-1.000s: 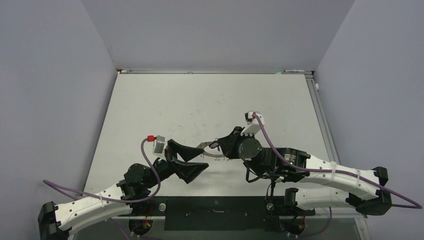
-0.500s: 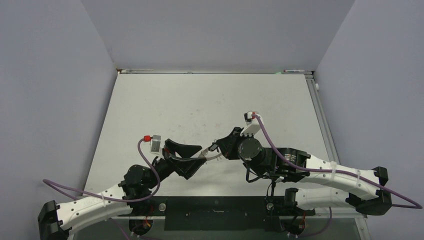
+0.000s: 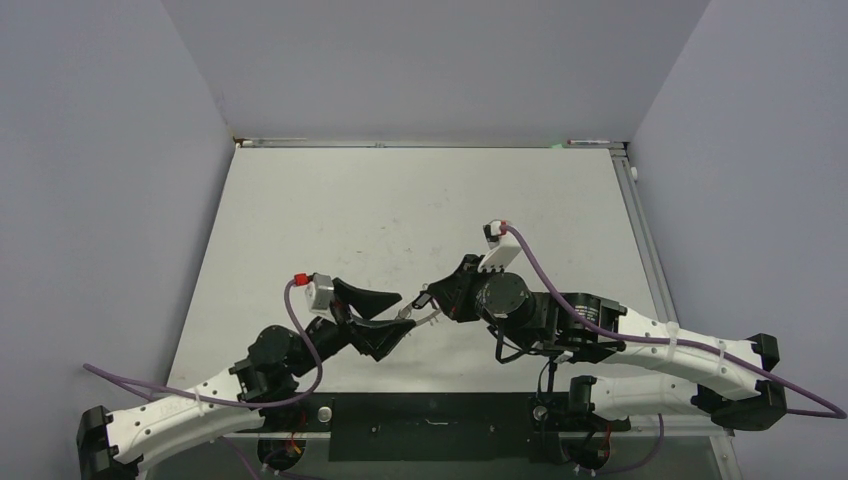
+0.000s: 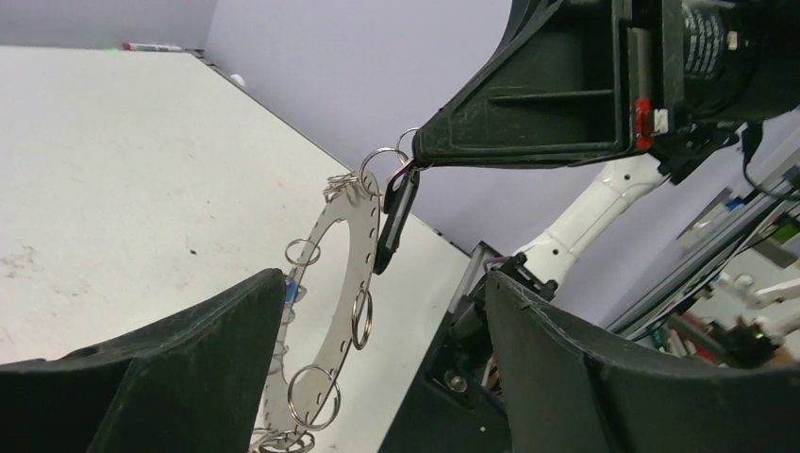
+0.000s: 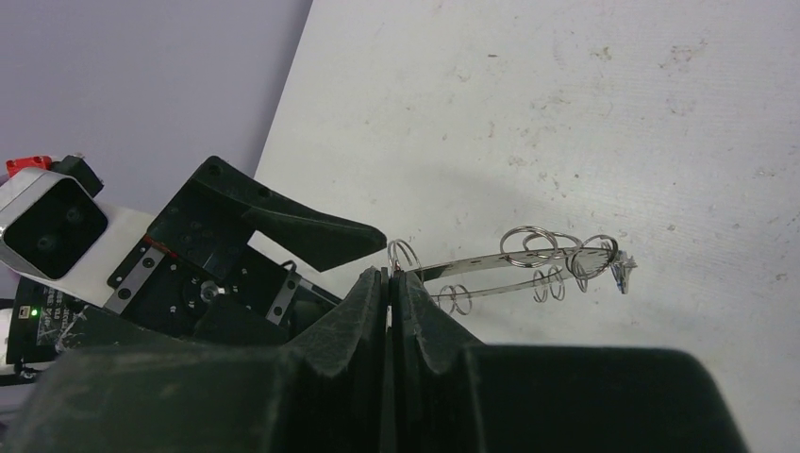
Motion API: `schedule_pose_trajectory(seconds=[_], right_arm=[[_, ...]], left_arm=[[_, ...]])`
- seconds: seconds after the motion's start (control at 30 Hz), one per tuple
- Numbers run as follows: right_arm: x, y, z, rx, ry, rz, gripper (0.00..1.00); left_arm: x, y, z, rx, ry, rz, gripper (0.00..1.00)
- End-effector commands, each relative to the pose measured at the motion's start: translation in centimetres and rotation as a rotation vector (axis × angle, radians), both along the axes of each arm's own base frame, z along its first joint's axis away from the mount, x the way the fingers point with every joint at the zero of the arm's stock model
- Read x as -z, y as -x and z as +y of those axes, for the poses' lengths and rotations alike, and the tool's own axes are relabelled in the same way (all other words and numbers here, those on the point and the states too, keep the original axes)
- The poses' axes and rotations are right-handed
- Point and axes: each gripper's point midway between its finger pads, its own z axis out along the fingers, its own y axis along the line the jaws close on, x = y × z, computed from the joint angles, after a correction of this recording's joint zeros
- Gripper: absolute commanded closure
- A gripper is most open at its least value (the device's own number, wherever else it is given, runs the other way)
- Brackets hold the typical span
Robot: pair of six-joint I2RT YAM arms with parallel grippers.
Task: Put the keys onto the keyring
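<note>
The keyring (image 4: pixel 332 283), a flat grey ring fringed with wire loops, hangs in the air between the two arms, above the table. My right gripper (image 5: pixel 389 276) is shut on the dark key (image 4: pixel 391 219), and a silver loop (image 4: pixel 379 159) joins that key to the keyring's rim. From the right wrist the keyring (image 5: pixel 514 266) reaches away from the fingertips, with a silver piece (image 5: pixel 624 275) at its far end. My left gripper (image 4: pixel 377 311) is open, its fingers (image 4: pixel 179 368) standing on either side of the keyring's lower part. From above, the left gripper (image 3: pixel 392 316) meets the keyring (image 3: pixel 420 317) beside the right gripper (image 3: pixel 426 298).
The white table (image 3: pixel 400 200) stretches away behind both arms, with grey walls on three sides. A metal rail (image 3: pixel 640 230) runs along the right edge. The black mounting plate (image 3: pixel 430 425) lies at the near edge between the arm bases.
My left gripper has barely moved and its jaws have narrowed. The right gripper with the key and keyring has shifted slightly left and up.
</note>
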Motion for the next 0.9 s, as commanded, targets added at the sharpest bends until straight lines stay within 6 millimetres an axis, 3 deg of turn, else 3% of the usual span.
schedule_pose_trajectory(seconds=[0.0, 0.17, 0.37, 0.43, 0.53, 0.67, 0.7, 0.8, 0.87], right_arm=[[-2.6, 0.6, 0.9, -0.058, -0.062, -0.009, 0.95], [-2.9, 0.8, 1.1, -0.072, -0.074, -0.006, 0.95], [-2.8, 0.9, 0.9, -0.074, -0.073, 0.001, 0.95], [-2.9, 1.0, 0.8, -0.078, -0.084, 0.002, 0.95], [-2.8, 1.3, 1.2, -0.097, -0.104, 0.007, 0.95], [-1.9, 1.7, 1.8, -0.124, -0.107, 0.019, 0.95], [-1.6, 1.7, 1.8, -0.125, -0.099, 0.021, 0.92], [-1.1, 1.6, 1.6, -0.124, -0.075, 0.008, 0.57], [-1.1, 1.4, 1.4, -0.124, -0.073, -0.01, 0.44]], left_arm=[[-1.7, 0.5, -0.3, 0.016, -0.097, -0.163, 0.26], [-0.2, -0.1, -1.6, 0.027, -0.207, -0.183, 0.37], [0.3, -0.6, -1.8, 0.003, -0.235, -0.212, 0.57], [0.4, -0.5, -1.9, 0.006, -0.246, -0.222, 0.7], [0.1, -0.6, -1.8, -0.003, -0.242, -0.237, 1.0], [-0.8, -0.5, -1.5, -0.021, -0.205, -0.262, 1.0], [-1.1, -0.5, -1.4, -0.025, -0.193, -0.265, 1.0], [-1.9, -0.3, -0.9, -0.034, -0.142, -0.267, 1.0], [-2.5, 0.0, -0.4, -0.035, -0.107, -0.268, 1.0]])
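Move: For the left gripper, open around the near rim, the keyring's middle lies about 2 cm ahead, 3 cm to its right and 2 cm below. The black-tagged key, still in the right fingertips at the keyring's upper edge, lies some 2 cm ahead, 3 cm right and 2 cm above the left hand. From the right hand, the keyring's middle is about 5 cm below and 1 cm right, while the key sits 2 cm straight below. Bring the left gripper down about 3 cm and 2 cm to the right onto the keyring's near rim, rolling the wrist some 20 degrees; shut the fingers to pinch the rim, then raise it about 1 cm. Meanwhile ease the right hand back about 2 cm and slightly left, keeping its pinch, and open its fingers roughly halfway only once the left has hold. ##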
